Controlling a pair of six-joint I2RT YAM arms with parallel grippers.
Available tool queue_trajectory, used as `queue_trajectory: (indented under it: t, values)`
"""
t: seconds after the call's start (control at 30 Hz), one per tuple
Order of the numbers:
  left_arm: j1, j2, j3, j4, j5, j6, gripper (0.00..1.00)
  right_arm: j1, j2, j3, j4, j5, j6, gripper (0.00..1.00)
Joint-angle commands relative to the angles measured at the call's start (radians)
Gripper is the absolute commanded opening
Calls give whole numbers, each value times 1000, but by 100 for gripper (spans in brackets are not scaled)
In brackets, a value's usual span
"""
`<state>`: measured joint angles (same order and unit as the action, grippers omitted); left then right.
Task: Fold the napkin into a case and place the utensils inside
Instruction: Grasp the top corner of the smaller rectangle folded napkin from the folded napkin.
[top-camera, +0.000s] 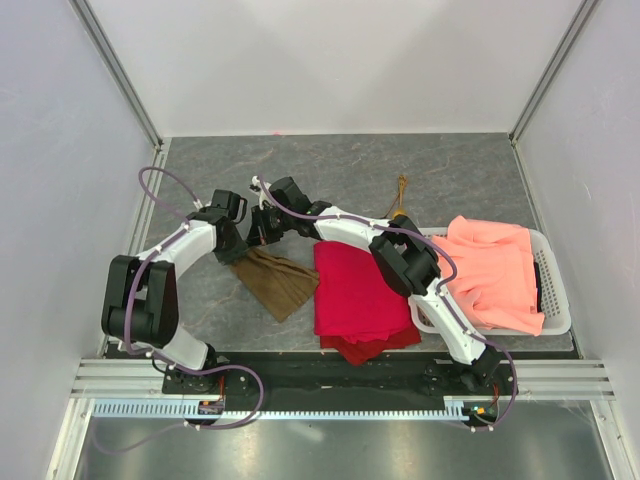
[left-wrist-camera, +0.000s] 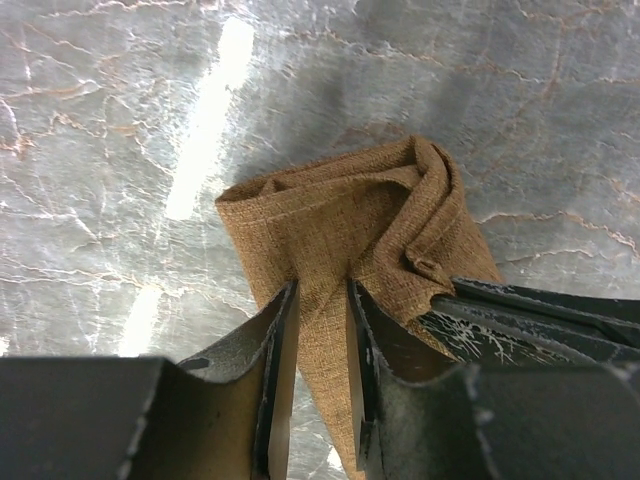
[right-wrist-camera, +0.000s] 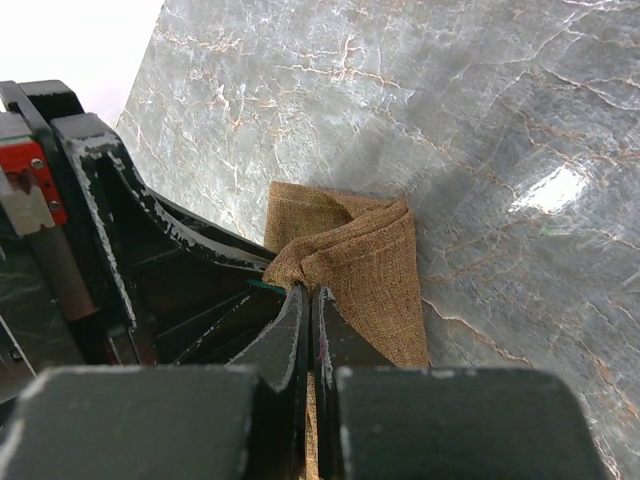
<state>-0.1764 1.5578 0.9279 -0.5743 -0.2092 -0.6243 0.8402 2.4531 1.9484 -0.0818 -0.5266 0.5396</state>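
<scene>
The olive-brown napkin (top-camera: 280, 285) lies bunched on the grey stone table, left of centre. Both grippers meet at its far corner. In the left wrist view my left gripper (left-wrist-camera: 320, 290) has its jaws apart, with a fold of the napkin (left-wrist-camera: 340, 220) running between them. My right gripper (right-wrist-camera: 308, 295) is shut on a pinched edge of the napkin (right-wrist-camera: 370, 260), and the cloth rises in a rolled fold just beyond its tips. The gold utensils (top-camera: 402, 190) lie further back on the table, near the basket's far corner. No folded case shows.
A bright red cloth (top-camera: 355, 290) lies right of the napkin. A salmon-orange cloth (top-camera: 495, 270) fills the white plastic basket (top-camera: 555, 300) at the right. White walls close in the table on three sides.
</scene>
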Motion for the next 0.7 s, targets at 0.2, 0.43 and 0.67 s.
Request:
queue_trajectory:
  t: [0.2,0.43,0.67]
  values:
    - [-3,35,48,7,-33,6,27,-3,-65,-20,25,-24,2,0]
    - [-2,-7,46,19,-10,20,8,-3,-80,-39,16,-18,-10,0]
    - [29,-38,16,27,62,15,5,0,-100,-60,-41,-15,-76,0]
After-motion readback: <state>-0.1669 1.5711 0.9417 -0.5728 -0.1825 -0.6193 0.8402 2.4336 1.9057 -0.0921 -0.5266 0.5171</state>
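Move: The left fingers, part open, already straddle the brown napkin's top corner, its cloth right between them and about 1 cm below. The napkin's main part lies some 8 cm back and 9 cm to the right, the red cloths about 10 cm back and 31 cm right. From the right hand, shut on the gathered fold, that corner is roughly 3 cm left, 2 cm back and 1 cm down. The left hand sinks barely 0.5 cm, pinches the napkin's corner, then rises back; the right keeps its pinch. ##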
